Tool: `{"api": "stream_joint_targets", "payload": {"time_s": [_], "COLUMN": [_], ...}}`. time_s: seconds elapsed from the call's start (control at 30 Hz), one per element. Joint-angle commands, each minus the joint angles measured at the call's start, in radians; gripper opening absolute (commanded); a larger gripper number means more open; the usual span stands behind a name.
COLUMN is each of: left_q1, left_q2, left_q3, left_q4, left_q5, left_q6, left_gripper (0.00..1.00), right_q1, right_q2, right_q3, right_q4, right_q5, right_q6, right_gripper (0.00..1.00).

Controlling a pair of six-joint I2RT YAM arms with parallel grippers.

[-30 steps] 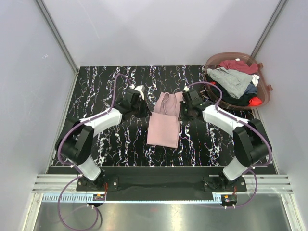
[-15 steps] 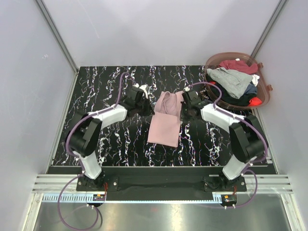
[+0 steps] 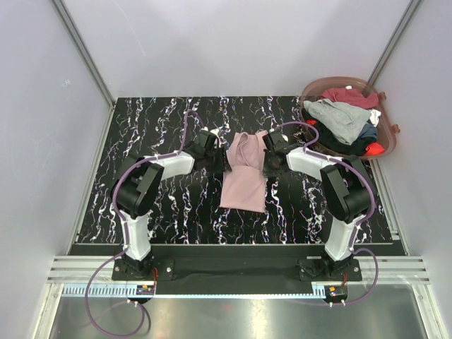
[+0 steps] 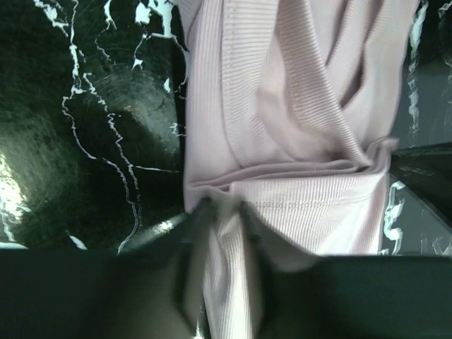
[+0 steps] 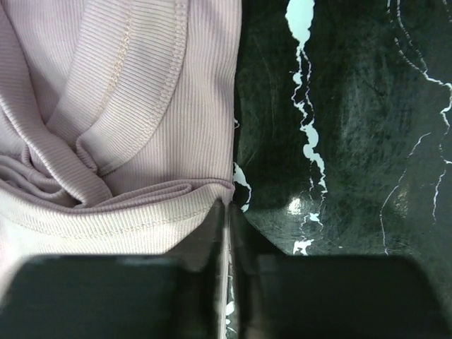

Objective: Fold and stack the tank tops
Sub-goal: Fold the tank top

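Observation:
A dusty pink tank top (image 3: 244,180) lies folded lengthwise on the black marbled table (image 3: 155,127), its strap end bunched at the far side. My left gripper (image 3: 217,152) is at its left edge. In the left wrist view the jaws (image 4: 226,212) stand slightly apart, with a ridge of the pink cloth (image 4: 296,92) still between them. My right gripper (image 3: 267,157) is at the right edge. In the right wrist view it (image 5: 227,208) is pinched shut on the hem of the pink cloth (image 5: 106,92). Grey (image 3: 342,116), maroon (image 3: 349,95), black (image 3: 349,146) and red (image 3: 376,148) tank tops lie in the basket.
The round brownish translucent basket (image 3: 392,131) stands at the far right corner of the table. Grey walls with metal rails close in the table on the left, right and far sides. Purple cables loop over both arms.
Both grippers have come down at the pink tank top's folded hem, and the cloth has shifted slightly right. The left jaws have parted a little.

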Motion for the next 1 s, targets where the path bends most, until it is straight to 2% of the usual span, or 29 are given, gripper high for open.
{"api": "stream_joint_targets", "payload": {"time_s": [0.0,0.1,0.13,0.23,0.27,0.4,0.6,0.8,0.97], "left_q1": [0.006,0.007,0.007,0.006,0.006,0.0,-0.063,-0.132,-0.143], "left_q2": [-0.057,-0.129,-0.149,-0.238,-0.282,-0.4,-0.499,-0.503,-0.474], "left_q3": [-0.036,-0.084,-0.096,-0.161,-0.202,-0.326,-0.475,-0.537,-0.564], "left_q4": [0.036,0.033,0.03,0.025,0.025,0.053,0.094,0.14,0.188], "left_q5": [-0.053,-0.082,-0.089,-0.108,-0.116,-0.082,-0.033,-0.01,0.01], "left_q6": [-0.014,-0.025,-0.027,-0.03,-0.037,-0.069,-0.138,-0.184,-0.211], "left_gripper": [0.38,0.52,0.55,0.62,0.66,0.69,0.69,0.71,0.67], "right_q1": [-0.008,-0.01,-0.01,-0.01,-0.008,-0.01,0.003,0.075,0.099], "right_q2": [-0.018,-0.07,-0.087,-0.163,-0.205,-0.306,-0.407,-0.441,-0.425], "right_q3": [-0.007,-0.018,-0.029,-0.058,-0.079,-0.142,-0.295,-0.38,-0.406], "right_q4": [0.016,0.003,-0.003,-0.011,-0.014,-0.04,-0.034,-0.021,0.02], "right_q5": [0.055,0.069,0.073,0.058,0.041,-0.025,-0.243,-0.292,-0.326], "right_q6": [0.009,0.009,0.009,0.005,0.004,0.015,0.058,0.09,0.114], "right_gripper": [0.18,0.3,0.4,0.55,0.56,0.6,0.57,0.61,0.57]}}
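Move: The folded tank top's near left corner lies about 14 cm back and 2 cm left of the left hand, 1 cm lower; the shoulder straps' far end is some 15 cm ahead and 11 cm right of that hand. From the right hand, the near right corner is about 14 cm back and 1 cm left, also 1 cm lower, the straps' end 16 cm ahead and 5 cm left. The tank top's turned-up hem is let go of at both its corners as left and right fingers open. Both hands then draw back some 14 cm along the sides of the cloth in low arcs, the left swinging out to its left, and sink again with open fingers about the near corners, the right wrist rolling its left side up and tipping down, nearly 20 degrees altogether. ##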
